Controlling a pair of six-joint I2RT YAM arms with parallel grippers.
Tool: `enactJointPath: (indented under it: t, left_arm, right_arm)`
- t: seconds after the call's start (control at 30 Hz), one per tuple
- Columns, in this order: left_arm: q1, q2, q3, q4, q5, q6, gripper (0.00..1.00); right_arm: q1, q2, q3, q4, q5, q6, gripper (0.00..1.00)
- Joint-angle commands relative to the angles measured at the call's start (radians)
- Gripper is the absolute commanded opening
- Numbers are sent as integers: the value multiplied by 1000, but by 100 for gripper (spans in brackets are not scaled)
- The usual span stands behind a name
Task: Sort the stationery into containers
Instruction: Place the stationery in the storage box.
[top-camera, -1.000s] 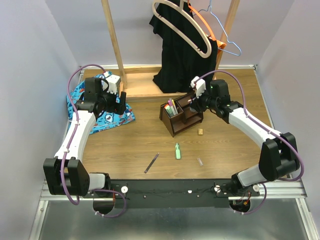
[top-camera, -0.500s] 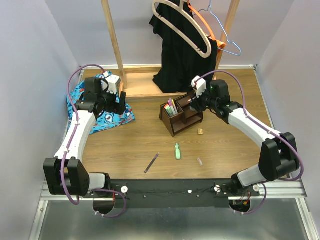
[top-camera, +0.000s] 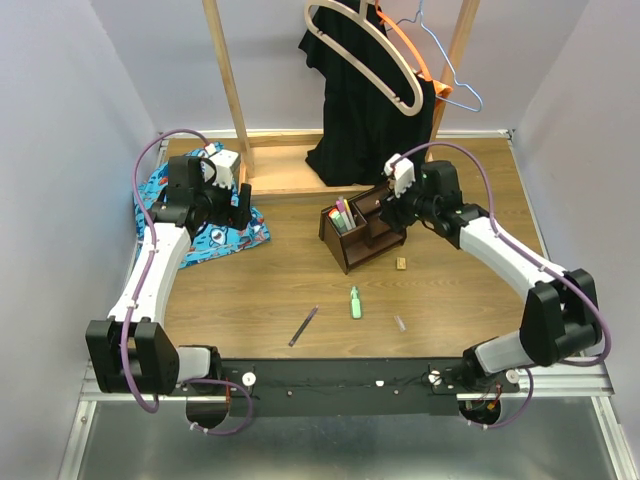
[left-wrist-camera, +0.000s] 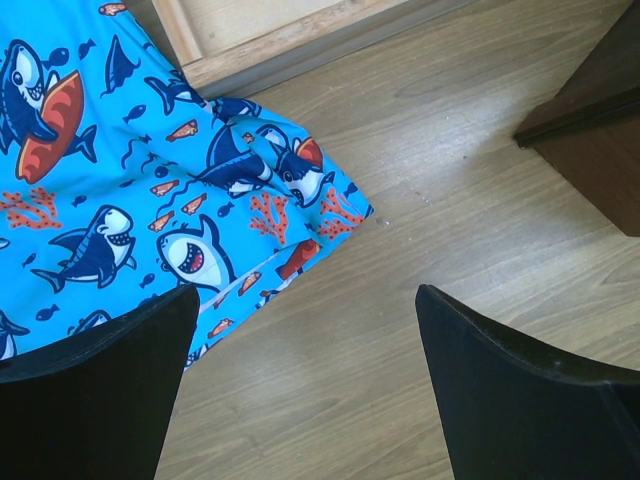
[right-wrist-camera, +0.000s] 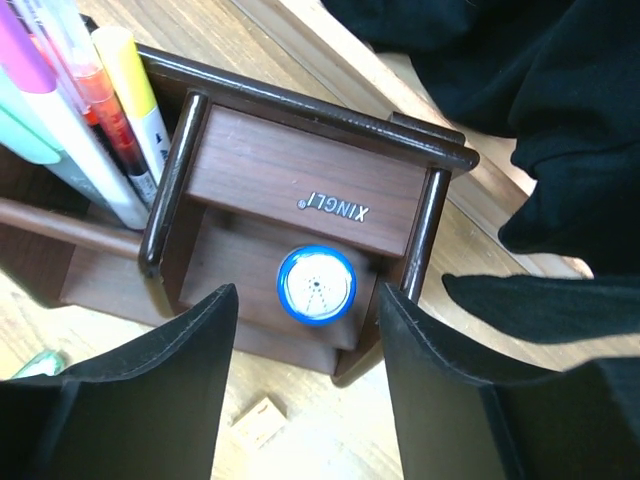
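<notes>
The dark brown organizer (top-camera: 362, 232) stands mid-table, with several markers (right-wrist-camera: 90, 110) upright in its left slot. A small blue bottle (right-wrist-camera: 316, 285) stands in its low right compartment. My right gripper (right-wrist-camera: 307, 300) hangs just above it, open, one finger on each side and neither touching the bottle. On the table lie a pale green marker (top-camera: 354, 302), a thin purple pen (top-camera: 303, 326), a tan eraser (top-camera: 401, 264) and a small pale piece (top-camera: 400, 323). My left gripper (left-wrist-camera: 305, 320) is open and empty over bare wood beside the blue cloth (left-wrist-camera: 120, 180).
The light wooden rack base (top-camera: 290, 170) runs along the back, with a black garment (top-camera: 370, 110) and hangers above it. The garment hangs close behind the organizer (right-wrist-camera: 300, 150). The cloth (top-camera: 200, 230) covers the left back corner.
My right gripper's jaws have spread apart, letting go of the blue bottle, which stays standing in the organizer. The left arm has barely moved.
</notes>
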Motion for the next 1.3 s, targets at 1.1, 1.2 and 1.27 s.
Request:
enactJointPath:
  t: [1.1,1.2,1.27]
  left_arm:
    - [-11,-157,-108,-22,123,-30,99]
    - [6,-185,-131,-30,120,-32,99]
    - [17,-211,-146,-36,118,-33,99]
  right_arm:
    - [49,-93,-5,-916,-490,-1791,68]
    - [114,5,16,-928,-490,-1896,68]
    - [146,66,41,-933,-486,-1951,68]
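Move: The green tube, next in line, lies about 17 cm back and 5 cm left of the right hand, roughly 13 cm below it. The tan block is some 8 cm back and 6 cm right; the small clear tube 22 cm back and 6 cm right, both at table height. The blue-capped bottle stands between this hand's open fingers, inside the storage box, whose middle is 4 cm left, 1 cm back. From the left hand the green tube is 27 cm right, 17 cm back. The blue-capped bottle is left in its compartment as the right hand's still-open fingers lift clear, about 7 cm up. The hand swings back some 17 cm over the box's near side towards the green tube, sinking to 5 cm below its starting height and turning about 80 degrees counter-clockwise, with a last short drift left. The empty left hand eases back about 5 cm and slightly right. ##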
